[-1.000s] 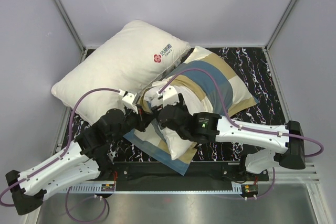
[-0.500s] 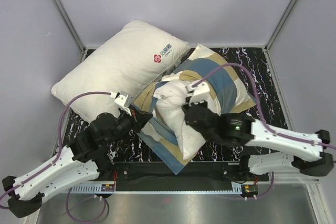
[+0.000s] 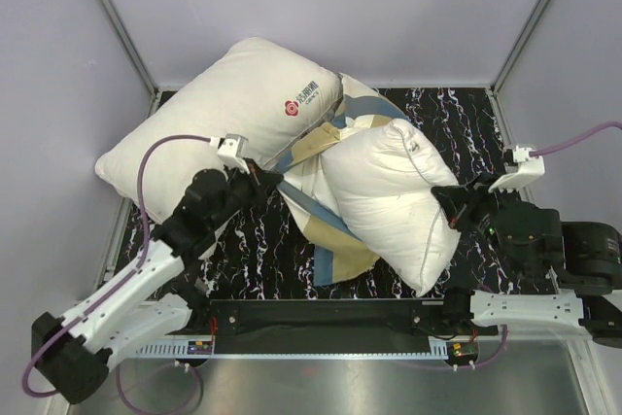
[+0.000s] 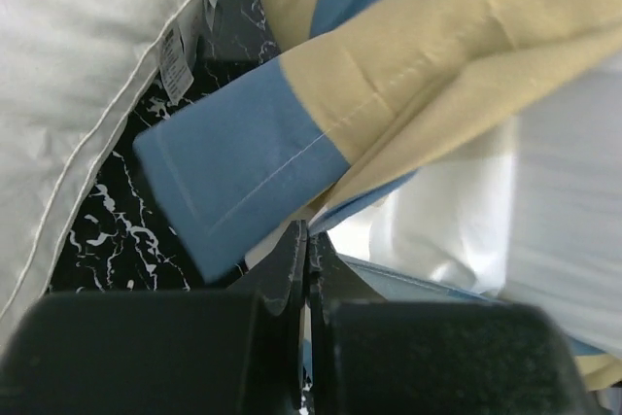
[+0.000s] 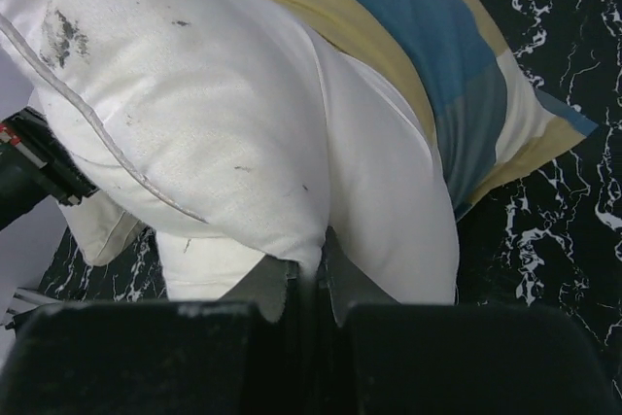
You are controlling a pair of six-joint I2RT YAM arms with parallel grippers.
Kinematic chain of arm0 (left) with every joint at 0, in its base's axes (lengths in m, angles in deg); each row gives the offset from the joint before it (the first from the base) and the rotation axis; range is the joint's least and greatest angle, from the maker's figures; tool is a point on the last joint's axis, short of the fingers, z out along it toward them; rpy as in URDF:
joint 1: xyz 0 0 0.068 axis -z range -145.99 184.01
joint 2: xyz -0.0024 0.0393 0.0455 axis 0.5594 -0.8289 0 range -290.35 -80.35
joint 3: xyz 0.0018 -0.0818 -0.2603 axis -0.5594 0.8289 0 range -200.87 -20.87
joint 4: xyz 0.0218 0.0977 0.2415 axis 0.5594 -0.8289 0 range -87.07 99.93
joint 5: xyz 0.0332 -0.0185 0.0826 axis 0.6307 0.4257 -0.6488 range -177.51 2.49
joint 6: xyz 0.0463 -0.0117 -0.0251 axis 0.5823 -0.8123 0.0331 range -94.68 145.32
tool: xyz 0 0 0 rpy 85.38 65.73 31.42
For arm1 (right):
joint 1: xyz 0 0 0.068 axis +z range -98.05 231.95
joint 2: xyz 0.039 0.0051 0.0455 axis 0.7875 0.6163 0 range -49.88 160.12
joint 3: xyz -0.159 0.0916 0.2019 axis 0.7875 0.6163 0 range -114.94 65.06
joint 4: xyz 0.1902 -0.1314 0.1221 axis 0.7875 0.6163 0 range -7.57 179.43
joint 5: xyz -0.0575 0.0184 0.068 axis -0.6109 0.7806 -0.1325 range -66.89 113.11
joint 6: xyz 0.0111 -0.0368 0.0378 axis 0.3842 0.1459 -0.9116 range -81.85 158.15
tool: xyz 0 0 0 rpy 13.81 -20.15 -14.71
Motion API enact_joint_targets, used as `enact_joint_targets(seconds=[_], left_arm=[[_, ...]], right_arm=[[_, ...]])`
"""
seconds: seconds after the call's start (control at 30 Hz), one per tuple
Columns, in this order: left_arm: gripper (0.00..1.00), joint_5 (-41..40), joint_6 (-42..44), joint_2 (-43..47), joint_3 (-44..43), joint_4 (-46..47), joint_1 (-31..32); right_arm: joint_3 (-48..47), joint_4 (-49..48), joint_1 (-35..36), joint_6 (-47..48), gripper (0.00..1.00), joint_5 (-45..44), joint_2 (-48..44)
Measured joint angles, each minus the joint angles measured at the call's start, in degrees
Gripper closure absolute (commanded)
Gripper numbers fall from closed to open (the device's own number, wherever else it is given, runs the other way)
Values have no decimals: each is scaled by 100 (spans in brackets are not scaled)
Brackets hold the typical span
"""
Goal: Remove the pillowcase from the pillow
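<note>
The plain off-white pillow [image 3: 389, 191] lies at centre right, most of it out of the checked pillowcase [image 3: 313, 203], which is bunched against its left side. My right gripper [image 3: 455, 209] is shut on a pinch of the pillow's right edge. In the right wrist view the white pillow [image 5: 224, 143] bulges above the gripper [image 5: 309, 274], with the pillowcase [image 5: 428, 55] around its far end. My left gripper [image 3: 267, 182] is shut on the pillowcase's left edge. In the left wrist view the blue hem [image 4: 233, 182] folds just above the closed gripper [image 4: 306, 250].
A white pillow with a red logo [image 3: 228, 114] lies at the back left, touching the pillowcase. Everything rests on a black marbled mat [image 3: 466, 133]. Grey walls with metal posts [image 3: 121, 31] enclose the back and sides.
My right gripper has shut on the pillow and pulled it far to the right, drawing most of it out of the pillowcase. My left gripper has kept its hold on the pillowcase.
</note>
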State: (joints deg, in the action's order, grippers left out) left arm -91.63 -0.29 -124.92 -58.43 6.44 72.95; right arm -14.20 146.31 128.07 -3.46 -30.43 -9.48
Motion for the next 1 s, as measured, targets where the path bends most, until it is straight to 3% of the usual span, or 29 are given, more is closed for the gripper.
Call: enact_joint_targets(seconds=[0.17, 0.33, 0.47, 0.5, 0.6, 0.83, 1.0], left_arm=[[100, 1263, -498, -1023, 24, 699, -1272], [100, 1775, -601, -1163, 70, 870, -1495], [65, 1742, -424, -898, 70, 767, -1427], [35, 1709, -361, -791, 70, 684, -1390], [9, 1547, -214, -446, 57, 273, -1327], [2, 1436, -382, 743, -520, -800, -1279], [1, 1624, -1270, 1414, -955, -640, -1250]], right_arm=[[-306, 431, 0, -168, 100, -201, 87], [-284, 350, 0, 275, 100, -302, 87], [-118, 31, -2, 599, 100, -476, 122], [-39, -98, -4, 702, 100, -529, 125], [372, -684, -20, 1080, 100, -581, 72], [1488, -2181, -74, 1773, 100, -304, 461], [2063, -3119, -81, 1996, 100, 133, 1366]])
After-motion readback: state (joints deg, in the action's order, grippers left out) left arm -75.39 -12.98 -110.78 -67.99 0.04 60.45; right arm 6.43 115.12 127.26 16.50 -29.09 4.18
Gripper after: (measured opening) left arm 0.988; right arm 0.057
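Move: The left fingers hold the pillowcase's edge; the case's middle lies about 12 cm to their right, level with them and 8 cm lower. The pillow's middle is some 20 cm to the left hand's right, 2 cm back. From the right hand, pinching the pillow's end, the pillowcase's middle lies about 14 cm left, 9 cm ahead and 20 cm below; the pillow's middle is 6 cm left, 7 cm ahead. The other white pillow's middle lies 12 cm ahead and 10 cm left of the left hand. The left fingers, still gripping the case edge as the hand goes forward and down about 5 cm, then open wide and let go of it; that hand draws back and rises some 15 cm, clear of the cloth. The right hand keeps its pinch on the pillow, pauses, then carries it left about 12 cm and down nearly as far, towards the case, its left side rolling down some 20 degrees. ##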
